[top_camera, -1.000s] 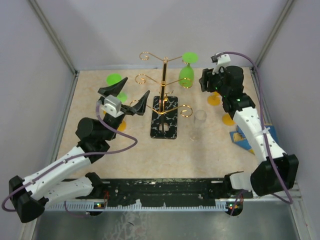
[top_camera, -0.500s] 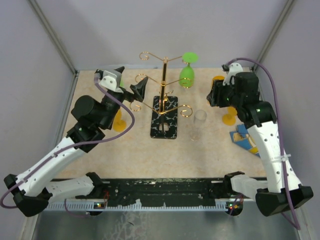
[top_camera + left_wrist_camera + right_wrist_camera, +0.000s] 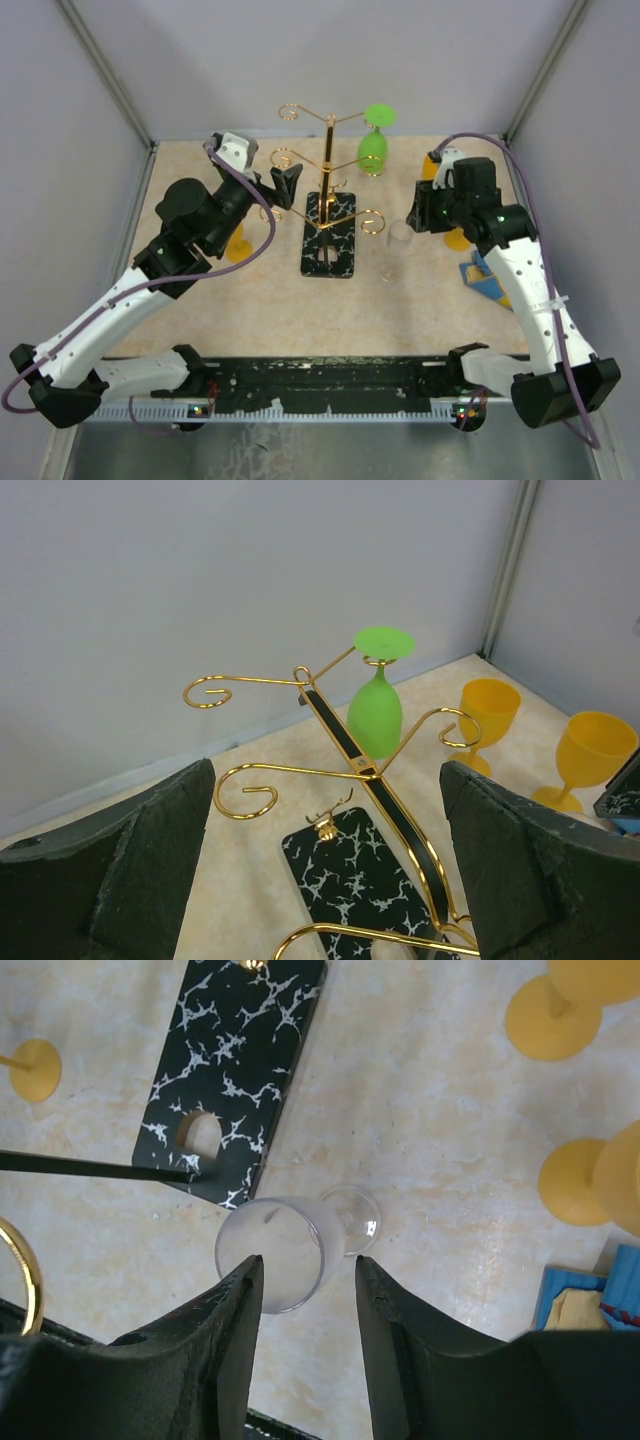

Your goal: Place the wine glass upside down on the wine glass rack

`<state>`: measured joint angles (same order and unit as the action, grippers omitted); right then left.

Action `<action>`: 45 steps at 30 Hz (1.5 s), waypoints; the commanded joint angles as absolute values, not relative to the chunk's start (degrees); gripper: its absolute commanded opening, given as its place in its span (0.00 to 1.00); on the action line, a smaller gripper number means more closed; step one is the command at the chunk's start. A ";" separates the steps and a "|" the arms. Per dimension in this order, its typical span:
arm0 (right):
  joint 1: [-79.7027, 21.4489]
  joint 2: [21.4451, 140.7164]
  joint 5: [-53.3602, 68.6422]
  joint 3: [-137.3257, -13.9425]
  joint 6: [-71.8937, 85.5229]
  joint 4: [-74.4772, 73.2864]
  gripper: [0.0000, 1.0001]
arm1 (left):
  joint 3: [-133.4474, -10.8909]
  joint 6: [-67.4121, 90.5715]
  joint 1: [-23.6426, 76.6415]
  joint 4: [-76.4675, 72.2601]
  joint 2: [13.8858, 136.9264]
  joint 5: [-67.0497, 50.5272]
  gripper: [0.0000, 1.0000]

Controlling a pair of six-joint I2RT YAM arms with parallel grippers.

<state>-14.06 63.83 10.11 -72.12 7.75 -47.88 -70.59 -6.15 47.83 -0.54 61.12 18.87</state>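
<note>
A clear wine glass (image 3: 398,243) stands upright on the table, right of the wine glass rack (image 3: 328,170). The rack is gold wire on a black veined base (image 3: 331,236). My right gripper (image 3: 415,215) hovers just above the glass. In the right wrist view the clear glass (image 3: 280,1253) sits under the middle of the gripper (image 3: 308,1265), whose jaws are partly open and touch nothing. My left gripper (image 3: 283,180) is wide open beside the rack's left arms. The left wrist view looks between its fingers (image 3: 110,870) at the rack (image 3: 360,770). A green glass (image 3: 373,148) hangs upside down on the rack.
Yellow glasses stand at the back right (image 3: 457,238) (image 3: 490,712) and one behind the left arm (image 3: 238,247). A blue box (image 3: 490,275) lies at the right edge. Grey walls close the back and sides.
My right arm came forward from the back right to above the clear glass, and its jaws narrowed. My left gripper turned almost in place beside the rack, still open.
</note>
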 commanded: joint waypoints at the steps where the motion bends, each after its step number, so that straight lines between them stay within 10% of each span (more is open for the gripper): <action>1: -15.10 65.33 10.06 -70.64 7.57 -47.09 0.41 | -72.11 -4.78 47.61 0.03 61.13 18.04 1.00; 8: -16.16 67.25 5.16 -69.95 7.05 -48.12 0.38 | -72.31 -4.31 47.59 0.00 61.76 17.24 1.00; 20: -16.43 68.47 2.56 -70.63 6.09 -48.05 0.00 | -72.59 -2.12 47.64 -1.00 62.11 21.43 1.00; 45: -16.43 60.16 -15.70 -98.93 -5.52 -38.08 0.00 | -87.33 32.84 37.84 1.19 73.67 5.93 1.00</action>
<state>-16.29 61.91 -15.59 -97.65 0.84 -49.69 -87.35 22.48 39.00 5.93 75.16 8.80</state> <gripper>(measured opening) 0.018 0.997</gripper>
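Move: The clear wine glass stands upright under the empty right hand: its middle is about 14 cm below, 3 cm left and 1 cm back. The rack's marble board lies some 22 cm left and 10 cm ahead; the hung green glass is about 12 cm ahead, 12 cm left and 10 cm up. The nearer right-side orange glass is roughly 12 cm ahead and 18 cm right. From the open left hand the clear glass is about 28 cm right, nearly level fore-and-aft and 33 cm lower. The clear wine glass gets pinched at the right side of its rim: the right hand sinks some 4.5 cm while its half-open fingers close, then lifts it fast by about 23 cm, swinging right and tipping fingers up some 30 degrees while turning clockwise. The left hand, still open and empty, eases forward, right and up, rolling its left side down. ##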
